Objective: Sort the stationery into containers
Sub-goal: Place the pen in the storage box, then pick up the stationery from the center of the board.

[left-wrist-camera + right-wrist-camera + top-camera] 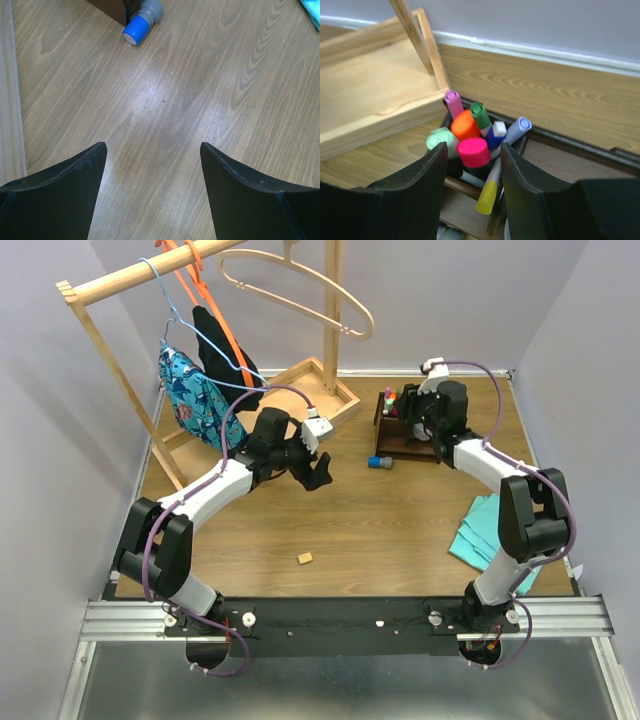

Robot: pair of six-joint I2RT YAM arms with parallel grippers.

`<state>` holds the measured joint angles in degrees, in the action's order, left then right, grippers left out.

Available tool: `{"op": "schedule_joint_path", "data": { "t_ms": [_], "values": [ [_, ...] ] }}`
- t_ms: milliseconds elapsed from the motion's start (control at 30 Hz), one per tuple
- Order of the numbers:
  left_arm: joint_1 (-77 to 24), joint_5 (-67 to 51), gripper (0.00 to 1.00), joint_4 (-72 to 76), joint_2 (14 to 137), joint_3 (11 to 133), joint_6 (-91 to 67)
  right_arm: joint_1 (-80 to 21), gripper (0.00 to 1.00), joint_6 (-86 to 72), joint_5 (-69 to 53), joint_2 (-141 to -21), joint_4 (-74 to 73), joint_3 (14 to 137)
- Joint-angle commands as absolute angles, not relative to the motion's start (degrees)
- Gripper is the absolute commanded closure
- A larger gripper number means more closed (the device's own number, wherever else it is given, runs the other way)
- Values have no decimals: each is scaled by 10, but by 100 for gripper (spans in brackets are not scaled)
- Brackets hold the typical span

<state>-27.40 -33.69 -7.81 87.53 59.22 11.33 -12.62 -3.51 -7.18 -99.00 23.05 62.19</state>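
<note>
The dark wooden organizer (408,443) stands at the back right. Its back compartment (520,145) holds several markers: pink cap (474,152), orange (465,126), green (480,114), mint (440,140), lilac (520,126), and a yellow-capped pen (486,198) leaning out. My right gripper (472,150) hovers just above them, open, jaws either side of the pink cap, gripping nothing; it also shows in the top view (413,412). A small grey cup with a blue end (381,462) lies on its side by the organizer (141,22). A tan eraser cube (305,558) lies near the front edge of the table. My left gripper (318,472) is open and empty over bare wood (152,150).
A pale wooden rack with hangers and clothes stands at the back left, its base tray (325,390) next to the organizer (370,90). A folded teal cloth (490,530) lies at the right. The back wall is close behind the organizer.
</note>
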Motion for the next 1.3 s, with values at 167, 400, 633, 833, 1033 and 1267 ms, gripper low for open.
{"op": "schedule_joint_path", "data": {
  "t_ms": [167,400,633,833,1033,1267],
  "values": [
    [-280,-343,16,-90,886,671,132,-126,43,-31,-59,-870,86,703],
    [-285,-334,15,-205,877,689,218,-126,44,59,-237,-811,-88,680],
    [-286,-287,15,-287,810,626,279,-126,44,148,-327,-732,-188,591],
    [-314,-287,16,-331,760,545,334,-130,44,281,-346,-746,-281,570],
    [-309,-255,15,-337,723,498,334,-197,46,398,-345,-752,-341,598],
    [-269,-274,16,-341,686,450,326,-385,45,476,-343,-775,-236,511]
  ]
}}
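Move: The small eraser lies on bare wood about 14 cm back from the left hand, 4 cm to its left and 14 cm below. The blue-capped glue lies some 8 cm ahead of that hand and 13 cm to its right. From the right hand, whose open fingers are over the markers, the eraser is roughly 33 cm back and 26 cm left. The storage box's middle is just 2 cm back and 2 cm right, the glue 11 cm back and 7 cm left. Straight up off the markers first, by about 13 cm, the right hand then sweeps back 25 cm and down, clearing the storage box, and swings left towards the eraser late on; it turns some 60 degrees counter-clockwise, fingers tipping downward and staying open. The left hand rises a little, then goes back, left and down towards the eraser, open fingers tipping steeper. ##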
